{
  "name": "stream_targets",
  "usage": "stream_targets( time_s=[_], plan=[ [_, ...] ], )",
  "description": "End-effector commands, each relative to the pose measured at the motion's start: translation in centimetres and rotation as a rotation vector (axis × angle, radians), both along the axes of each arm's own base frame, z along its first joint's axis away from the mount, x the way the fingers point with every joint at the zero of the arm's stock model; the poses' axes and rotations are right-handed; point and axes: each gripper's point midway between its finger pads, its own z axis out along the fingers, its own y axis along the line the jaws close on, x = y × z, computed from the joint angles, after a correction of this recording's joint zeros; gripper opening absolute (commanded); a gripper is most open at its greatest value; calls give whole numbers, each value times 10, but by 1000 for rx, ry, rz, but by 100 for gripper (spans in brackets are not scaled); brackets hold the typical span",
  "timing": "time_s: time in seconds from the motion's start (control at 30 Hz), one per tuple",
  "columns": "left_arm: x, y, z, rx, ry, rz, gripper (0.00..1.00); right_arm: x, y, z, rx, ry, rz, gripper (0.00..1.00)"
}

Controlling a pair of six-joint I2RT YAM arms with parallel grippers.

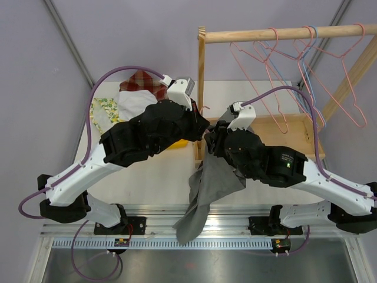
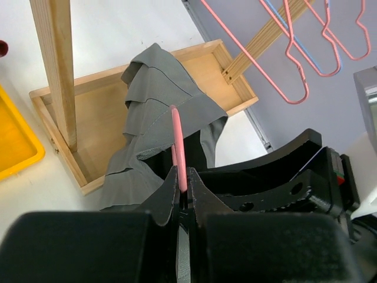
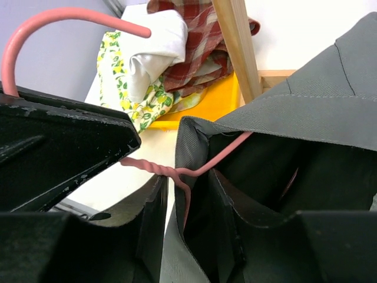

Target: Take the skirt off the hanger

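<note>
The grey skirt [image 1: 206, 188] hangs on a pink wire hanger [image 2: 178, 138] between my two grippers and drapes over the table's near edge. My left gripper [image 2: 184, 174] is shut on the hanger's wire just below its hook; in the top view it sits at the middle [image 1: 203, 125]. My right gripper [image 3: 188, 183] is open, its jaws straddling the skirt's waistband [image 3: 187, 153] and the hanger's twisted neck [image 3: 150, 167]. A gap shows between the left finger [image 3: 154, 218] and the cloth. The hanger hook [image 3: 53, 17] curves up at the top left.
A wooden rack with post [image 1: 201, 76], top rod [image 1: 283, 34] and base tray [image 1: 294, 127] stands right behind the grippers. Several empty pink and blue hangers [image 1: 277, 76] hang from the rod. A yellow bin [image 3: 206, 100] and a pile of clothes [image 1: 132, 97] lie at the left.
</note>
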Motion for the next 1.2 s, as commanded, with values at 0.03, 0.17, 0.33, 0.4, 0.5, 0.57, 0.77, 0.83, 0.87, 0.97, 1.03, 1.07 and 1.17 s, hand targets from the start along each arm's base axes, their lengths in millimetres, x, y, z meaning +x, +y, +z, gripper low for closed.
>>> stream_targets(
  time_s=[0.03,0.17,0.33,0.4,0.5,0.57,0.77,0.83,0.87,0.97,1.03,1.07,1.17],
  plan=[
    [-29,-26,49,-214,-18,-113,0,19,-10,30,30,-86,-136,40],
    [-39,-39,39,-200,-3,-135,0,29,-6,36,11,-115,-183,38],
    [-55,-46,28,-175,7,-144,0,33,0,53,28,-150,-187,14],
    [-57,-45,24,-166,6,-141,0,34,1,62,52,-163,-183,1],
    [-62,-46,12,-157,23,-151,0,33,1,70,66,-174,-171,0],
    [-65,-49,0,-133,31,-169,0,31,2,71,72,-171,-159,0],
    [-67,-24,-23,-23,-15,-86,99,24,-6,70,119,-154,-135,0],
    [-70,-6,-39,3,-20,-45,99,23,-10,67,114,-149,-141,0],
    [-76,-3,-45,2,-15,-55,99,22,-12,67,115,-148,-143,0],
    [-95,-9,-70,-55,26,-147,99,21,-16,67,120,-146,-144,0],
    [-106,-19,-83,-119,50,-189,99,21,-17,69,124,-150,-150,0],
    [-115,-24,-86,-131,56,-216,99,21,-17,71,129,-152,-150,0],
    [-125,-39,-91,-138,44,-229,99,21,-16,75,138,-153,-146,0]
  ],
)
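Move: My left hand still grips the hook of the pink hanger. The hanging cloth of the skirt has its middle about 6 cm back from that hand, 3 cm right and 17 cm below. The hanger's neck is about 2 cm ahead of my half-open right hand and 1 cm left, level with it. From my left hand the rack's near post stands some 13 cm ahead and 2 cm left, and the yellow bin some 20 cm ahead, 21 cm left and far below. I edge my right hand about 1.5 cm forward onto the hanger's neck, rolling it some 15 degrees, and pinch it shut there before rolling back and lifting it a few centimetres. Once that grip is made, my left hand opens wide, lets go of the hook and drops about 12 cm while drawing back 10 cm, towards the hanging cloth. ##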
